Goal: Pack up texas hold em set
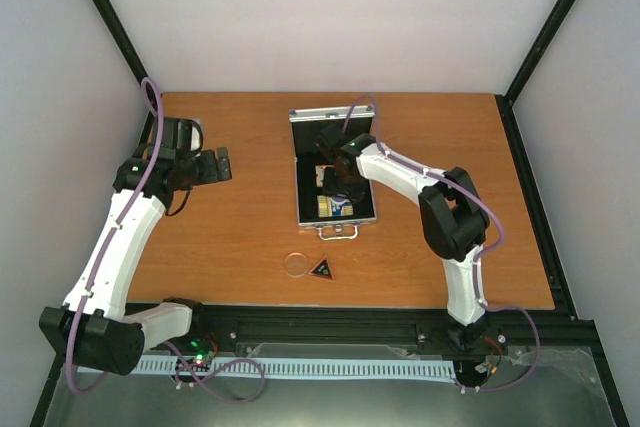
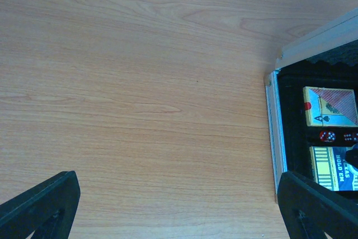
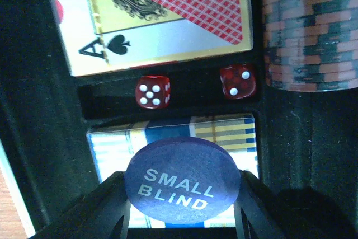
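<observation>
The open silver case (image 1: 335, 169) lies at table centre, its left wall in the left wrist view (image 2: 275, 138). My right gripper (image 1: 335, 182) is inside it, shut on a blue disc marked SMALL BLIND (image 3: 183, 181), above the blue-yellow deck (image 3: 173, 138). Beyond are two red dice (image 3: 152, 91), the pink deck (image 3: 162, 15) and the brown chip stack (image 3: 310, 29). The clear disc (image 1: 295, 264) and black triangle (image 1: 321, 268) lie on the table in front of the case. My left gripper (image 1: 222, 165) is open and empty over bare wood, left of the case.
The case lid (image 1: 333, 117) stands open at the back, the handle (image 1: 338, 231) faces the front. The wooden table (image 1: 240, 237) has a black rail along its near edge and black posts at the back corners.
</observation>
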Available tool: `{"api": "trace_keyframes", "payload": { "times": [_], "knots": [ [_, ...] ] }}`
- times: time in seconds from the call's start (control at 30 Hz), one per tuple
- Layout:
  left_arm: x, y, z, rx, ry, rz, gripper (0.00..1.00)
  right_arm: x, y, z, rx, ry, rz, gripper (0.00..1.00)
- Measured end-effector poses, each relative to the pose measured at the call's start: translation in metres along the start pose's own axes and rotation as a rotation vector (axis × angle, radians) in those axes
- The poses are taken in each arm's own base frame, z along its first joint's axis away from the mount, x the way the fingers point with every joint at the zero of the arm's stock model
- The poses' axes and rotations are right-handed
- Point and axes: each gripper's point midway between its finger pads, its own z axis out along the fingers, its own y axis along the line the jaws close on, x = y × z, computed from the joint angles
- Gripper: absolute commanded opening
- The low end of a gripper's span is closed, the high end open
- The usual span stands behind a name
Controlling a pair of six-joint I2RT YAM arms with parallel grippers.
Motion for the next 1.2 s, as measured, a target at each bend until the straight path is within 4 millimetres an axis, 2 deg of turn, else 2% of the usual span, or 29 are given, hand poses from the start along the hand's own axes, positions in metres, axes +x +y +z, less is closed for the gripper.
{"api": "trace_keyframes", "payload": {
  "times": [0.13,0.27,0.4,0.43,0.73,1.03,1.2],
  "knots": [
    [0.0,0.0,0.0,-0.001,0.002,0.0,1.0,0.002,-0.004,0.01,0.022,0.015,-0.002,0.29],
    [0.001,0.0,0.0,-0.002,0.006,0.001,1.0,0.0,-0.008,0.012,0.037,0.009,0.001,0.3],
    [0.001,0.0,0.0,-0.002,0.006,0.001,1.0,0.0,-0.017,0.015,0.063,0.008,0.005,0.35],
    [0.001,0.0,0.0,-0.002,0.006,0.001,1.0,0.0,-0.019,0.016,0.068,0.009,0.006,0.37],
    [0.001,0.001,0.0,-0.002,0.006,0.001,1.0,0.0,-0.026,0.023,0.085,0.02,-0.002,0.75],
    [0.001,0.001,0.0,-0.002,0.006,0.001,1.0,0.003,-0.025,0.023,0.076,0.034,-0.033,0.88],
    [0.001,0.001,0.0,-0.003,0.006,0.001,1.0,0.001,-0.021,0.014,0.049,0.027,-0.063,0.89]
  ]
}}
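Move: The right hand, still gripping the blue SMALL BLIND button, hovers inside the open case over the Texas Hold'em box, whose middle lies about 4 cm below and 1 cm back. The two red dice lie around 3 cm ahead and 1 cm right, the card deck about 6 cm ahead and 1 cm left, and the chip stack some 5 cm ahead and 5 cm right. From the left hand the box lies roughly 29 cm right, 2 cm ahead and 22 cm below. The right hand lets go of the SMALL BLIND button over the right, far corner of the Texas Hold'em box, after lowering it about 2.5 cm and shifting some 2 cm right with a slight tilt. The fingers open from half to nearly full width, and right at the end the hand starts back up by about 1 cm. ##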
